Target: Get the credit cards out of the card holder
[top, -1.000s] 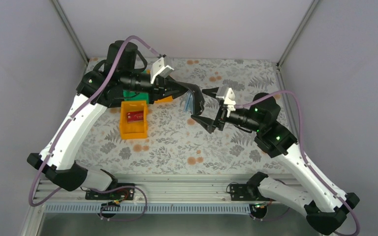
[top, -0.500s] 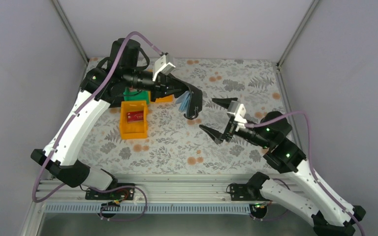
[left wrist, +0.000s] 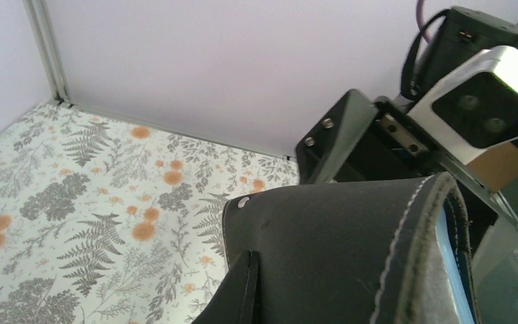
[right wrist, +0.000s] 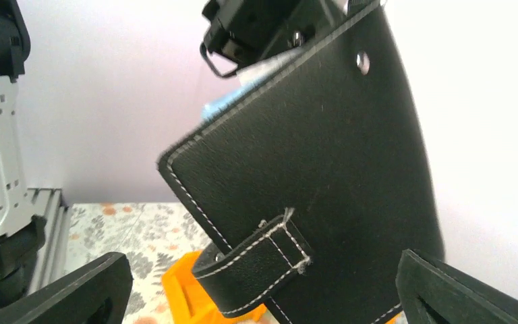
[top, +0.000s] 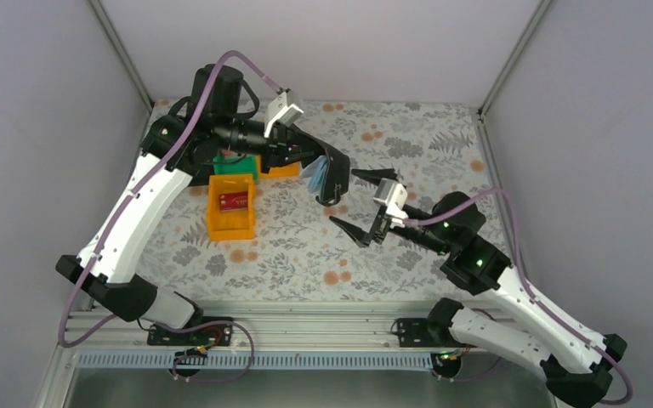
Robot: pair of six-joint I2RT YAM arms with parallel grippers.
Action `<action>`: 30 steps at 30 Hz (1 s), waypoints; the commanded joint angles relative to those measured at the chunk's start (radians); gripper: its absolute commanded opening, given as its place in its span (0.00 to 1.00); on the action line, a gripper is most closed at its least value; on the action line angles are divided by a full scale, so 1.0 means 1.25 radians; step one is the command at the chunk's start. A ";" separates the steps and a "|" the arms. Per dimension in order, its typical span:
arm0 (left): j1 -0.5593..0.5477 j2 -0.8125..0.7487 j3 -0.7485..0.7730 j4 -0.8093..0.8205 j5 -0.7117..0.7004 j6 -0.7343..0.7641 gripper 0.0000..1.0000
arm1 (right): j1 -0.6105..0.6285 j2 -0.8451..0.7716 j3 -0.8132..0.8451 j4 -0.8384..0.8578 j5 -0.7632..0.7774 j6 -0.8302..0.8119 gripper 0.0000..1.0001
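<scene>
My left gripper (top: 319,164) is shut on the card holder (top: 337,174), holding it up on edge above the table's middle. The holder is black outside, and a pale blue inner edge (top: 312,175) faces left. In the left wrist view its black cover (left wrist: 351,250) fills the lower right, against my finger (left wrist: 233,300). My right gripper (top: 350,201) stands open just right of the holder, not touching it. In the right wrist view the holder (right wrist: 310,155) and its strap tab (right wrist: 256,266) hang between the fingers (right wrist: 61,290). One red credit card (top: 235,201) lies in an orange tray (top: 230,223). Any cards in the holder are hidden.
A green tray (top: 236,167) and a second orange tray (top: 286,171) sit behind the first orange tray, under the left arm. The flower-patterned table (top: 306,255) is walled at the back and both sides. The right wrist view shows the orange tray (right wrist: 189,290) below the holder.
The right gripper pulled back from the holder toward the near right, then came back left beside it, staying open. The left arm shifted the holder slightly.
</scene>
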 commanded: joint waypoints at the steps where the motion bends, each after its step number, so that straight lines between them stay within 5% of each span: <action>1: 0.012 0.008 0.010 0.033 0.024 -0.048 0.02 | 0.045 -0.043 -0.043 0.152 0.142 -0.067 0.99; 24: 0.042 0.061 0.011 0.054 0.058 -0.082 0.02 | 0.069 0.126 0.021 0.273 0.382 -0.165 0.98; 30: 0.041 0.059 0.009 0.017 0.058 -0.009 0.02 | 0.064 0.134 0.075 0.190 0.341 -0.129 0.59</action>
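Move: The card holder, gripped near its far corner by the left fingers, hangs with its middle about 4 cm ahead of the right hand, 2 cm to its left and 3 cm above. Its pale blue sleeves are some 3 cm ahead and 5 cm to the left of that hand, 2 cm up. The lower orange tray sits on the table roughly 10 cm ahead, 27 cm left and 37 cm below. From the left hand, the holder's middle is about 4 cm back, 4 cm to the right and slightly lower. The right gripper, wide open at first, brings its fingers to either side of the holder's free part and begins to close by about a third. It gets there by going forward some 6 cm and rising nearly 3, turning about 20 degrees clockwise and rolling its far side up. The left hand keeps its pinch and carries the holder about 4 cm forward and 2 cm down. ##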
